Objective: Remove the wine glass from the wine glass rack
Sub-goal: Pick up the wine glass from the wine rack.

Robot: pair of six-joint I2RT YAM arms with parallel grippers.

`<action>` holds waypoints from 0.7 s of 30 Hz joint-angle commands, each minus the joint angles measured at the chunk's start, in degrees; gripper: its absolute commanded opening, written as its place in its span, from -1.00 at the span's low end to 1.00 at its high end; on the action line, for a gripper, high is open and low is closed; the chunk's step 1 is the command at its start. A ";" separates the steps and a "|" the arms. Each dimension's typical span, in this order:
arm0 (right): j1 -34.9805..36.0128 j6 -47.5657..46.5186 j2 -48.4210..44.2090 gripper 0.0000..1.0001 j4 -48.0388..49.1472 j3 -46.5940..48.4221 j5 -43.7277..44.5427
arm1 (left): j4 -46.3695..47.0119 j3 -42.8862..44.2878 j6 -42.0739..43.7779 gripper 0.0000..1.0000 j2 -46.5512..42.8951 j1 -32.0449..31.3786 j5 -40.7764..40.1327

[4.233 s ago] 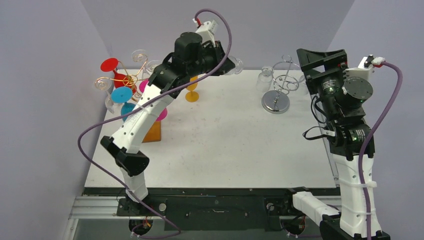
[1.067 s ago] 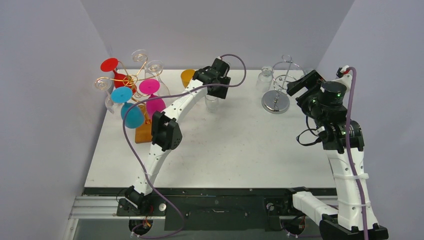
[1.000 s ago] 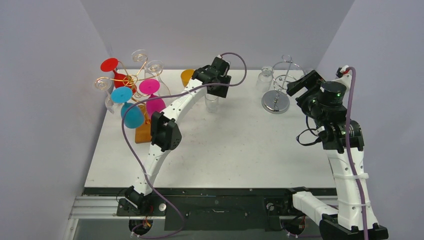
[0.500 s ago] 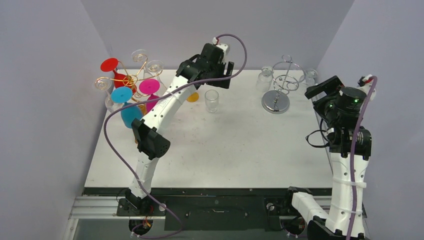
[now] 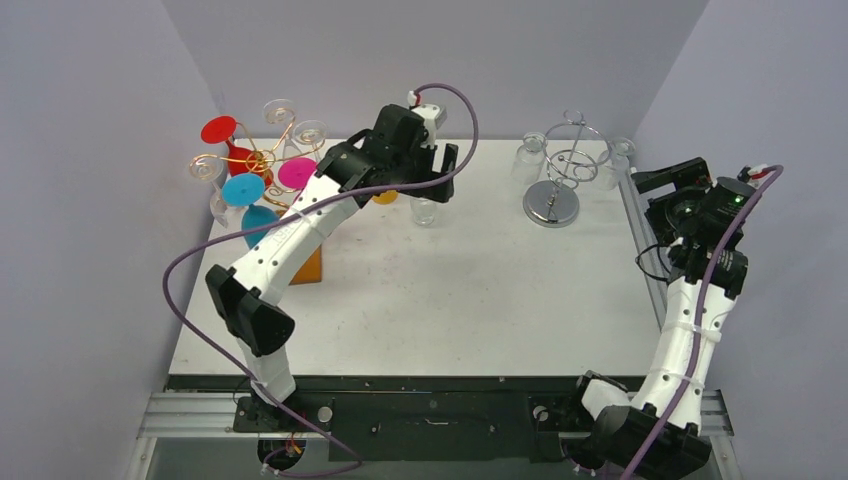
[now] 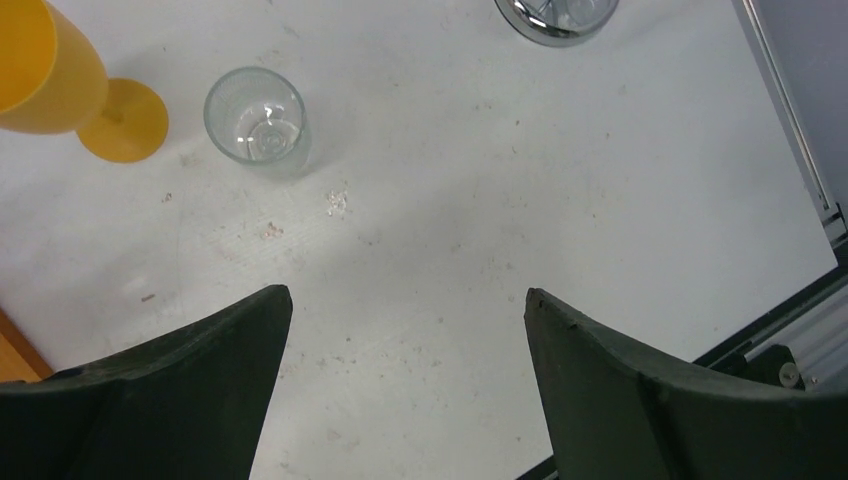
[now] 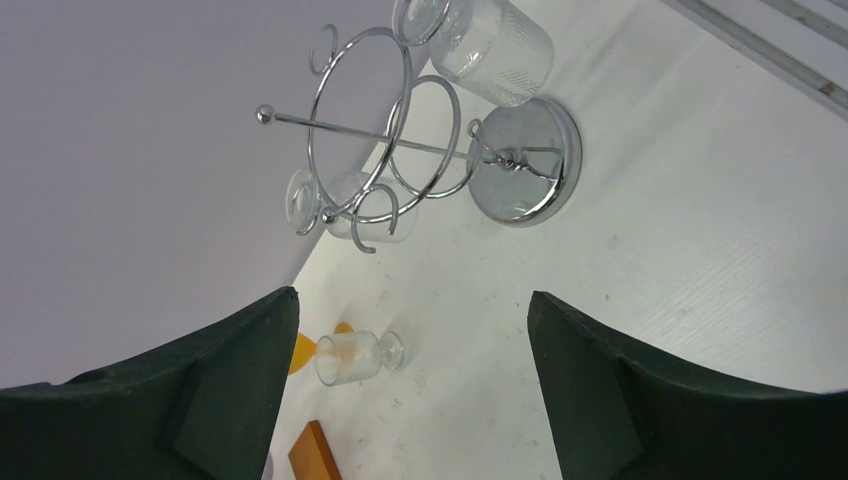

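Note:
A small clear wine glass [image 6: 255, 115] stands upright on the white table, alone, beside a yellow glass [image 6: 50, 70]. My left gripper [image 6: 406, 292] hovers above the table, open and empty, with the clear glass [image 5: 424, 210] just below and ahead of it [image 5: 440, 180]. The chrome wine glass rack [image 7: 400, 130] stands at the back right with two clear glasses [image 7: 490, 40] hanging on it. At the table's right edge my right gripper [image 7: 412, 297] is open and empty, well short of that rack [image 5: 565, 165].
A copper rack [image 5: 255, 160] on an orange block [image 5: 305, 265] at the back left carries red, blue, pink and clear glasses. The chrome rack's round base [image 5: 551, 205] rests on the table [image 5: 450, 300]. Purple cables loop off both arms.
My left gripper opened, let go of the clear glass on the table and rose back from it. My right arm drew back to the right, away from the chrome rack.

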 commanded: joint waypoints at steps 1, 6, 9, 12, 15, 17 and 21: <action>-3.62 2.24 3.44 0.57 6.47 1.47 -8.08 | 7.69 -8.32 -1.84 0.69 -9.66 -0.72 2.02; -6.00 3.55 8.96 0.53 7.69 3.40 -11.06 | 11.09 -18.99 -2.21 0.69 -17.28 -1.07 3.10; -6.35 5.10 11.54 0.47 10.37 2.84 -11.60 | 12.89 -23.65 -2.45 0.70 -20.47 -1.13 4.28; -6.36 5.61 14.78 0.41 12.07 3.94 -13.17 | 14.39 -28.71 -2.97 0.70 -23.72 -1.13 5.03; -6.19 5.52 18.60 0.33 13.62 6.39 -13.79 | 16.04 -31.83 -3.28 0.70 -25.72 -1.11 6.21; -6.22 5.73 20.31 0.26 15.58 7.19 -13.53 | 16.90 -34.01 -3.47 0.70 -27.21 -1.07 6.77; -6.09 6.00 23.34 0.06 20.10 7.83 -12.48 | 16.62 -34.46 -3.05 0.70 -27.94 -1.37 7.05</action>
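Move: The wine glass hanging on the right side of the chrome rack is about 19 cm ahead of my right hand, 4 cm to its left and some 12 cm lower. The rack's post stands about 11 cm left of that glass and a little farther out. The left hanging glass is roughly 23 cm left of the hand and 21 cm ahead, at a similar height. From my left hand the right-hand glass lies about 12 cm ahead, 36 cm right and 9 cm lower. I bring my empty right hand forward about 8 cm towards the right-hand glass, swinging some 5 cm right to stay outside the rack and sinking a few centimetres late on. The wrist rolls a little, left side rising, while the fingers narrow partway from wide open, touching nothing. My left hand, empty and open, draws back about 8 cm and slightly left, away from the glass standing on the table. ##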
